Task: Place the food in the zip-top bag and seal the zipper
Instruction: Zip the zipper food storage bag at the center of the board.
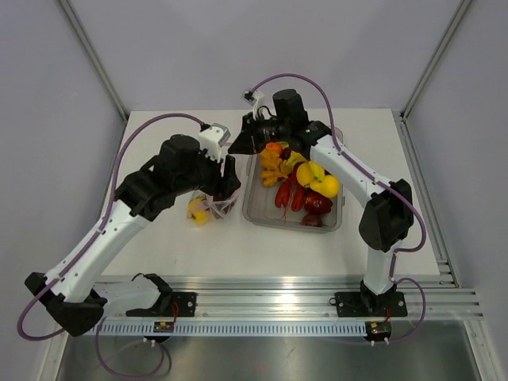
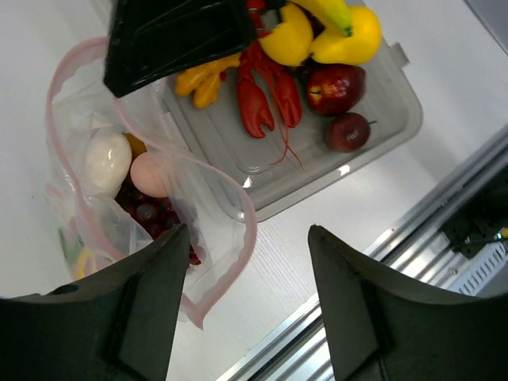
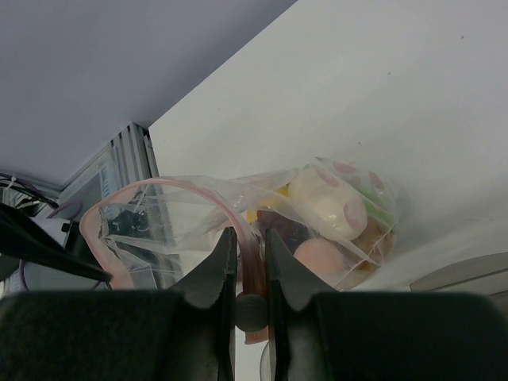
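The clear zip-top bag (image 1: 208, 209) lies left of the tray with its mouth held open. In the left wrist view the bag (image 2: 95, 119) holds a white egg (image 2: 107, 163), a pink egg (image 2: 151, 175) and dark grapes (image 2: 151, 216). My right gripper (image 3: 248, 248) is shut on the pink zipper strip (image 3: 159, 185) at the bag's rim and lifts it; it also shows from above (image 1: 240, 146). My left gripper (image 2: 250, 298) is open, and the zipper rim (image 2: 248, 230) hangs just beside its left finger (image 2: 151, 302). From above, the left gripper (image 1: 227, 187) is over the bag.
The grey tray (image 1: 255, 213) stands right of the bag with a red lobster (image 2: 266, 99), yellow peppers (image 2: 317, 32), red apples (image 2: 337, 87) and orange pieces (image 2: 202, 79). The metal rail (image 1: 286, 305) runs along the near table edge. The walls stand close behind.
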You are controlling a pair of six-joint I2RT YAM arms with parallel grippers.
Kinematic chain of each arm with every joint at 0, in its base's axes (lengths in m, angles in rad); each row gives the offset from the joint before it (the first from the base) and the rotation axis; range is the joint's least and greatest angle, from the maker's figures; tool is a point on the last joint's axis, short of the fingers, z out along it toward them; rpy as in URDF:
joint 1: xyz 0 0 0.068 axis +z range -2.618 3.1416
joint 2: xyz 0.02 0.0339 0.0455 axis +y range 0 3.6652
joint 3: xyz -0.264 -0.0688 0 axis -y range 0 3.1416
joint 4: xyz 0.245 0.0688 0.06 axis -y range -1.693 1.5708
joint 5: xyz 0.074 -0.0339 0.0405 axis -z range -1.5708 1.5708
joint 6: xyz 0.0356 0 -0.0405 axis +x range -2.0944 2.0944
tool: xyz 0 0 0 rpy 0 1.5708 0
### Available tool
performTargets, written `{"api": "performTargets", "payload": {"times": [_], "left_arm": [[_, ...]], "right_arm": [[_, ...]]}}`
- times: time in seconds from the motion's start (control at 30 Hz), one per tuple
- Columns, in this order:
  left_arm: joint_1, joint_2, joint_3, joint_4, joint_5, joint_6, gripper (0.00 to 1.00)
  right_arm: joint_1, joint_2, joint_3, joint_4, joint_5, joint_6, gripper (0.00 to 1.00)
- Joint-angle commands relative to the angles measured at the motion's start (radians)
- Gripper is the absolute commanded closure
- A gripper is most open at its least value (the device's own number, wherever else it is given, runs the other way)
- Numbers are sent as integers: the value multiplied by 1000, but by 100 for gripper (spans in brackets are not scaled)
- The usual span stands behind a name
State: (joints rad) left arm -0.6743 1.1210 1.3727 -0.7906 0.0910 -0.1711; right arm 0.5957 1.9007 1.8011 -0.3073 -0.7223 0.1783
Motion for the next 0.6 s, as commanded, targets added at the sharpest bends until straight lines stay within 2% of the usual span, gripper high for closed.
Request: {"api": "performTargets", "payload": {"times": [0.0,0.23,0.37,0.47,0.5,0.57], "left_arm": [[-5,82,-12,57,-146,-135,34],[-5,140,-78,129,-286,-242,35],[-5,160,-92,159,-316,-271,41],[-5,172,-84,156,-341,-272,53],[-5,172,-78,146,-347,-257,62],[1,160,-55,119,-349,-213,95]], "right_arm": [[7,-34,30,16,9,49,100],[6,-58,-8,28,18,64,100],[7,-69,-26,36,11,66,100],[7,-75,-34,37,15,64,100],[7,-75,-36,34,15,63,100],[7,-77,-34,22,17,44,100]]}}
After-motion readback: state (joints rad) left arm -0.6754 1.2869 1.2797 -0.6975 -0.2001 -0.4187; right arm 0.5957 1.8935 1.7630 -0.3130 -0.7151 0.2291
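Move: The near stretch of the bag's zipper strip hangs about 5 cm ahead of the left gripper, a centimetre to its left and 7 cm below. The pink egg in the bag lies some 7 cm ahead and 18 cm below, with no sideways offset; the red lobster is 6 cm ahead, 15 cm to the right and 20 cm below. The right gripper holds the far end; from it, that stretch lies roughly 7 cm back, level sideways, 4 cm lower. Bring the left gripper down about 7 cm and forward some 5 cm onto the zipper strip just short of the right gripper, turning the wrist roughly 20 degrees counter-clockwise on the way. Keep the fingers part open until the descent levels off, then close them to pinch the strip. Let the right gripper keep its hold on the far end, easing down about a centimetre. ##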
